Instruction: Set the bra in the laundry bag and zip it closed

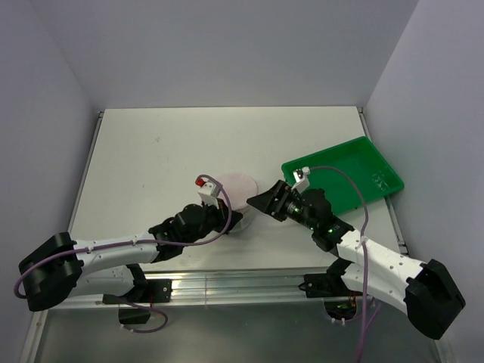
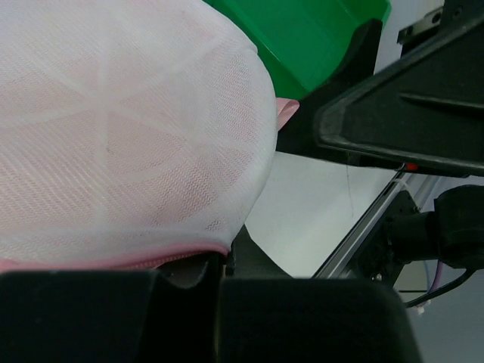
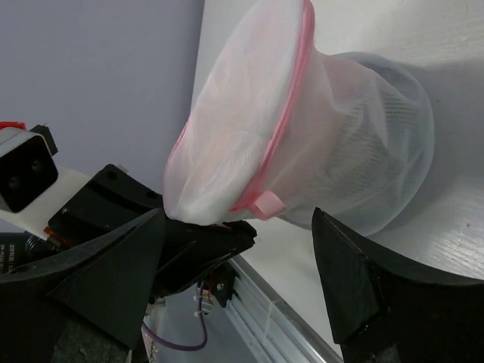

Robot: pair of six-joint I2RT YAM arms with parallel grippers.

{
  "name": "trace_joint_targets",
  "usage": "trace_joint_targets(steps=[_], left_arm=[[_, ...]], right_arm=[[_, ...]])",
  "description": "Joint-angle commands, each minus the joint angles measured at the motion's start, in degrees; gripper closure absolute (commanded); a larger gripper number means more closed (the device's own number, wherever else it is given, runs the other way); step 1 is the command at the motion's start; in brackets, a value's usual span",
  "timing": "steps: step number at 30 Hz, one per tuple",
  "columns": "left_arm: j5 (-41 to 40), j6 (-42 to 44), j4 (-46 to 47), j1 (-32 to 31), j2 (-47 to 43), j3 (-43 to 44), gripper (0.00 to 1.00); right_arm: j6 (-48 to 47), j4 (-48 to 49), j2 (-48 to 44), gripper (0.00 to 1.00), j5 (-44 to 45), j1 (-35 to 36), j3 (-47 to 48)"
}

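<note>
The laundry bag (image 1: 239, 190), a round white mesh pouch with a pink zipper rim (image 3: 283, 128), lies on the table left of the green tray. It fills the left wrist view (image 2: 128, 113). The bra shows only as a pale pink tint through the mesh (image 2: 151, 151). My left gripper (image 1: 230, 219) is shut on the bag's near rim (image 2: 218, 266) and lifts that edge. My right gripper (image 1: 261, 203) is open just right of the bag, its fingers (image 3: 113, 272) on either side of a pink tab (image 3: 268, 204) on the zipper line, not touching it.
The green tray (image 1: 344, 178) stands at the right, close behind my right gripper, and shows in the left wrist view (image 2: 318, 30). The table's near metal rail (image 1: 242, 283) runs under both arms. Grey walls enclose the table.
</note>
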Motion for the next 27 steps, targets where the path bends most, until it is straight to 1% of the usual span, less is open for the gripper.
trace_joint_targets(steps=[1,4,7,8,9,10,11,12,14,16,17,18,19,20,21,22,25,26,27], left_arm=[[-1.99,-3.05,4.91,-1.0,-0.87,-1.04,1.0],[-2.7,-5.77,7.1,-1.88,-0.17,-2.27,1.0],[-2.96,-7.27,8.08,-3.37,0.89,-2.19,1.0],[-3.66,-7.44,8.25,-3.99,1.06,-2.36,1.0],[-4.45,-7.88,8.86,-4.43,1.15,-2.62,1.0],[-4.54,-8.49,9.3,-4.87,1.24,-3.15,1.0],[-4.45,-9.63,9.74,-4.96,1.24,-3.32,1.0],[-4.28,-9.82,9.92,-5.05,1.07,-3.5,1.0],[-4.63,-9.82,9.57,-5.31,0.54,-3.76,1.0],[-5.33,-10.08,9.4,-5.58,-0.78,-4.81,1.0],[-5.42,-10.78,9.22,-5.58,-1.65,-5.17,1.0],[-5.33,-11.05,8.78,-5.58,-2.18,-5.61,1.0],[-5.33,-10.61,6.95,-5.58,-2.71,-5.7,1.0],[-5.59,-10.0,5.37,-5.58,-4.19,-5.61,1.0],[-6.29,-9.39,3.35,-5.58,-5.34,-5.61,1.0],[-7.43,-8.77,-1.02,-5.58,-6.57,-5.87,1.0],[-13.23,-5.96,-9.3,-5.58,-12.72,-5.79,1.0],[-16.64,-4.39,-15.33,-5.58,-14.21,-5.44,1.0],[-18.24,-3.76,-18.35,-5.58,-16.4,-4.57,1.0]], right_arm=[[2.98,3.01,-2.83,0.14,1.18,0.42,-2.01],[4.65,5.11,-1.61,0.14,-0.32,1.56,-2.02],[4.66,6.44,2.34,0.22,-0.14,4.73,0.78],[4.74,7.22,4.44,0.27,-0.05,5.86,1.32],[5.27,8.27,5.16,0.3,0.3,6.14,1.5],[6.84,10.02,5.78,0.35,0.56,6.23,0.81],[7.55,12.83,6.74,0.59,1.08,6.23,0.54],[7.82,12.68,7.19,0.64,1.61,6.23,1.14],[7.38,11.72,8.59,0.66,2.93,6.14,2.11],[7.82,12.76,8.95,0.77,3.55,6.23,1.94],[7.82,13.11,8.86,0.85,4.77,6.23,1.85],[7.56,12.51,8.69,0.89,5.83,6.23,2.11],[6.77,11.02,8.95,0.98,6.44,5.97,2.46],[5.98,10.49,9.21,1.0,5.49,5.53,2.9],[5.02,9.7,9.47,1.0,5.05,5.0,4.13],[2.83,8.73,9.56,1.0,4.7,3.69,4.57],[-0.95,5.39,8.43,1.0,3.9,0.53,5.54],[-1.84,3.47,8.33,1.0,4.08,-0.44,5.72],[-2.81,2.84,8.51,1.0,3.38,-1.41,6.59]])
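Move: At the laundry bag's mouth, the pink tab at the zip end lies about 4 cm left and 1 cm ahead of the open right hand, some 1 cm below it. The bag's body is centred roughly 8 cm left of that hand, 1 cm ahead and 5 cm down; the green bin is some 29 cm right, 9 cm ahead, 14 cm below. For the left hand, already pinching the bag's rim, the tab lies about 5 cm ahead, 1 cm right and 1 cm above. Reaching left by nearly 5 cm, first dipping and easing back slightly, the right hand shuts its wide-open fingers on the zip end beside the pink tab, then lifts nearly 3 cm with it. The left hand keeps its pinch on the rim and draws it back some 2.5 cm, then swings left and up by about as much. ##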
